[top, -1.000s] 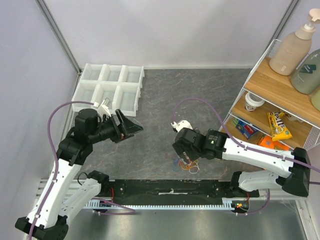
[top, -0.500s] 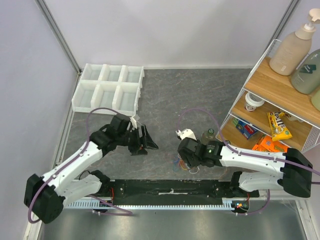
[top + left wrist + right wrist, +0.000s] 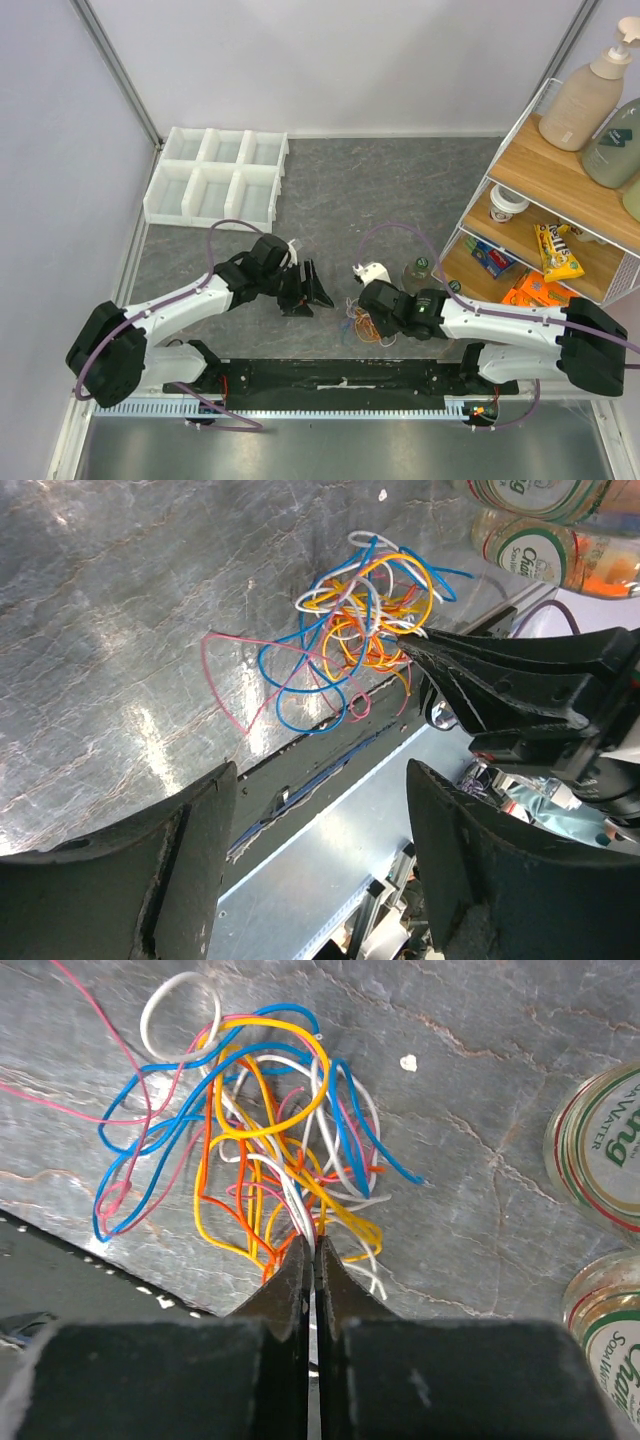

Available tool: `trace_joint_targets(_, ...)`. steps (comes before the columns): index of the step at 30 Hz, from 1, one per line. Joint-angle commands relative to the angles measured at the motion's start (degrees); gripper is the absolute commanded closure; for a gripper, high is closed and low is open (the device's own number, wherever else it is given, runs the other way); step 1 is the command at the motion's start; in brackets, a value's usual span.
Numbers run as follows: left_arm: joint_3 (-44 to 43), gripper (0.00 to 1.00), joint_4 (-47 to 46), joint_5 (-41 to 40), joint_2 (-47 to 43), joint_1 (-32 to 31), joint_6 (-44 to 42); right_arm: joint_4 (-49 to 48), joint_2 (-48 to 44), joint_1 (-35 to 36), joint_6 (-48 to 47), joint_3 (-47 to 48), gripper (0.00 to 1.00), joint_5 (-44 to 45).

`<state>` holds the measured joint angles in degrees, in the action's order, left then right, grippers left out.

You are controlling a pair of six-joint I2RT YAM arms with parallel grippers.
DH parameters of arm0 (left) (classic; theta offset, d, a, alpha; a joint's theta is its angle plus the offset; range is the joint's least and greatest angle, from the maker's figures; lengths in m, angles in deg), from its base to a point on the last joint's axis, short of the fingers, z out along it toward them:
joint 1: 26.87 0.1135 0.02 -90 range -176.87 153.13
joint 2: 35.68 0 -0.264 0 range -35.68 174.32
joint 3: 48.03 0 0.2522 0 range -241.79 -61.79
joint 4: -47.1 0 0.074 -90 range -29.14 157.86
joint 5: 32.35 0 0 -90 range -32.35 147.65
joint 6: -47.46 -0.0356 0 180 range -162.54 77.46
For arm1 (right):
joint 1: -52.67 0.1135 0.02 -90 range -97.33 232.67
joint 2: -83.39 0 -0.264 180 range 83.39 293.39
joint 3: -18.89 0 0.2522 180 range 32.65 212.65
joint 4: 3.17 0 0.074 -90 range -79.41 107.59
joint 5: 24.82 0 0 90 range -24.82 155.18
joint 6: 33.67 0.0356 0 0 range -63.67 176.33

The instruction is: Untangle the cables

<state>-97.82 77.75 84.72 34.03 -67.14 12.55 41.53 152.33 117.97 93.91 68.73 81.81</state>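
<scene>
The cables (image 3: 366,326) lie in one tangle of blue, yellow, orange, pink and white strands on the grey table, just ahead of the black rail. In the right wrist view my right gripper (image 3: 312,1243) is shut on the cables (image 3: 268,1140), with white and orange strands running into its pinched tips at the tangle's near edge. From above, the right gripper (image 3: 368,316) sits low over the pile. My left gripper (image 3: 320,772) is open and empty, with the cables (image 3: 362,608) ahead of it. From above, the left gripper (image 3: 316,290) hangs just left of the tangle.
A white compartment tray (image 3: 215,175) stands at the back left. A wire rack (image 3: 560,190) with bottles and snacks fills the right side. Two glass bottles (image 3: 603,1150) stand on the table right of the tangle. The black rail (image 3: 340,376) runs along the near edge.
The left arm swung down and right, from near the tray to just left of the tangle. The right gripper dropped onto the pile and closed on strands.
</scene>
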Motion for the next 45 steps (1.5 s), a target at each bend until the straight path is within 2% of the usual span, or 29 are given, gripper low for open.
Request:
trace_joint_targets(1, 1.13, 0.26, -3.79, -0.97, -1.42, -0.77, 2.74, -3.17, -3.47, 0.09, -1.11, 1.80, 1.00, 0.16)
trace_joint_targets(12, 6.85, 0.25, -4.14, -2.37, -5.29, -1.30, 5.55, -2.29, -3.03, 0.09, -4.01, 7.43, 1.00, 1.40)
trace_joint_targets(19, 2.46, 0.25, -2.12, -5.44, 1.90, -1.21, 0.73, -3.17, -2.59, 0.09, -5.32, 8.31, 1.00, 0.69)
trace_joint_targets(22, -0.52, 0.28, -1.15, -6.15, 6.91, -1.21, -2.17, -3.60, -2.50, 0.18, -5.68, 8.49, 1.00, -0.01)
trace_joint_targets(27, -5.09, 0.54, 1.91, -9.65, 9.83, -1.30, -6.39, -3.87, -2.85, 0.09, -6.73, 8.49, 1.00, -0.80)
trace_joint_targets(31, -9.92, 0.92, 9.73, -18.61, 6.59, -1.13, -10.08, -3.60, -3.03, 0.18, -7.79, 9.01, 1.00, -0.63)
trace_joint_targets(33, -12.47, 0.98, 13.07, -21.87, 2.91, -1.13, -11.23, -2.82, -2.33, 0.01, -8.05, 9.62, 0.95, 1.03)
trace_joint_targets(35, -15.19, 0.98, 15.27, -22.76, -1.22, -1.13, -12.46, -2.29, -0.84, -0.17, -8.93, 10.68, 0.85, 2.36)
trace_joint_targets(36, -16.51, 0.98, 16.24, -23.02, -3.25, -1.13, -12.81, -2.11, 0.12, -0.26, -9.28, 11.20, 0.83, 3.15)
trace_joint_targets(41, -23.55, 0.98, 20.29, -23.38, -13.45, -1.13, -13.43, -2.11, 7.15, -2.54, -10.86, 14.89, 0.78, 3.95)
trace_joint_targets(45, -29.78, 0.98, 22.84, -22.06, -15.13, -1.04, -13.17, -2.99, 10.68, -4.21, -12.18, 18.15, 0.71, 1.23)
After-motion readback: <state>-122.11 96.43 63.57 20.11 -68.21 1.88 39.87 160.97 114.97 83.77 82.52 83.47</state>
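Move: The pink loop trailing off the tangle lies about 4 cm to the left hand's right, 1 cm nearer the base and 5 cm below. The main tangle's middle is some 10 cm to that hand's right, 2 cm back. The right hand already pinches the tangle's near right side: the tangle's middle is 4 cm left and 1 cm ahead, the pink loop 10 cm left and 2 ahead. The farther bottle stands 8 cm ahead and 7 right, the nearer one 4 ahead and 12 right. The tangle, still pinched by the right hand, is raised about 5 cm and carried a little left and forward, while the left hand eases back, then sinks open towards the pink loop. The left fingers shut on the pink strand and pull it forward and steeply up, nearly 20 cm from the low point, tips swinging forward; the right fingers then part, letting go, and move forward. ##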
